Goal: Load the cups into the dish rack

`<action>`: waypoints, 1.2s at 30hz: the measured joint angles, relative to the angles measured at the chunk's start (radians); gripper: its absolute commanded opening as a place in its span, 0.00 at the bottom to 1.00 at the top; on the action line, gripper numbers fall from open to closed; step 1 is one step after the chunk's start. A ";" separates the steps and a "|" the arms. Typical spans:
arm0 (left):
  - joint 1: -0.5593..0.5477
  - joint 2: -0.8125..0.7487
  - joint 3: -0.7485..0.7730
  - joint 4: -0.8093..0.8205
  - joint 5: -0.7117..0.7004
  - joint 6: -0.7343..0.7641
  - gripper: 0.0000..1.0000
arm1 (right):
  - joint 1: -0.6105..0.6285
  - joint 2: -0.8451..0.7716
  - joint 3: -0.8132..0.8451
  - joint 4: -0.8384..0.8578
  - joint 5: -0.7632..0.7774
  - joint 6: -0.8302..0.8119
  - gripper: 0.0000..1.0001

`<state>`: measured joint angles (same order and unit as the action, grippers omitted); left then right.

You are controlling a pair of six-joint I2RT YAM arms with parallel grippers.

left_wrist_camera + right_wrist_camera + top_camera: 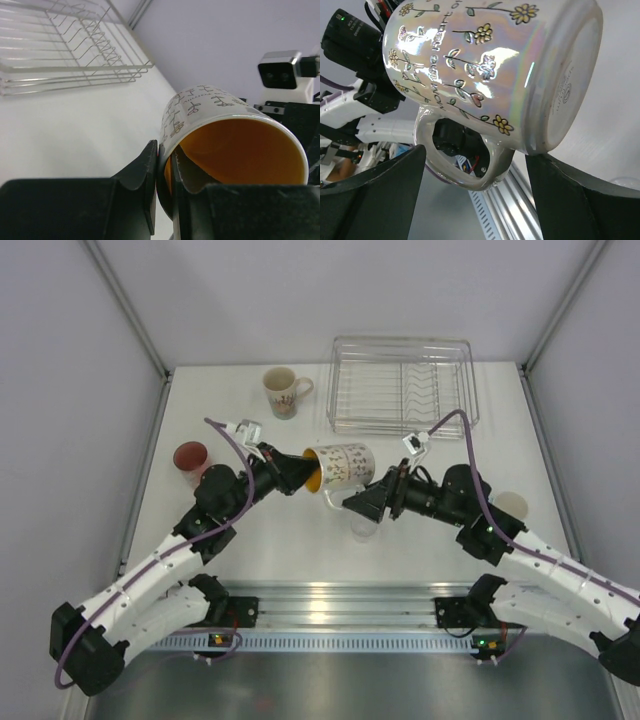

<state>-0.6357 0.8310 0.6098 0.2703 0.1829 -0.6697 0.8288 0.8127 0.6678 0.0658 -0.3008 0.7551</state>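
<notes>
A cream floral mug (340, 466) with an orange inside hangs on its side above the table's middle. My left gripper (304, 473) is shut on its rim (170, 145), one finger inside and one outside. My right gripper (352, 500) is open just below the mug (485, 70), its fingers (380, 195) standing either side of the handle (462, 170) without touching it. The dish rack (403, 385) sits at the back right, its plate-slot wires (100, 40) upright. A second cream mug (285, 392) and a red tumbler (190, 457) stand on the table.
A pale cup (511, 505) stands by the right arm's elbow. A small clear glass (362, 530) sits under the right gripper. Grey walls close in the table on both sides, and a metal rail (340, 600) runs along the near edge.
</notes>
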 measured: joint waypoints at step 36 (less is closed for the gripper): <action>0.018 -0.065 -0.135 0.511 0.095 -0.040 0.00 | 0.166 0.214 -0.035 0.605 -0.006 0.345 0.50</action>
<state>-0.6182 0.7658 0.4747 0.7815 0.2779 -0.7094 0.9951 1.0264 0.6323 0.6708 -0.3065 1.1004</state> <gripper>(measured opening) 0.176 0.500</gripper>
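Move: Ahead of the open right fingers, the handle of the mug lies about 5 cm to that hand's left and 2 cm forward, nearly level. The mug's body is about 6 cm left, 5 cm forward and 3 cm higher; the clear glass stands roughly 24 cm below, 3 cm forward and 1 cm left. The left hand already pinches the rim; from it the handle is some 7 cm right, 5 cm back. Bringing the two hands together in the air: the right hand rises and goes left, about 6 cm each, drawing back half as much, fingertips tilting up some 25 degrees as they near the mug's handle and close partway. The left keeps its pinch on the rim, lifting the mug about 7 cm and slightly back while tipping its own fingers upward. Contact by the right fingers can't be seen. ##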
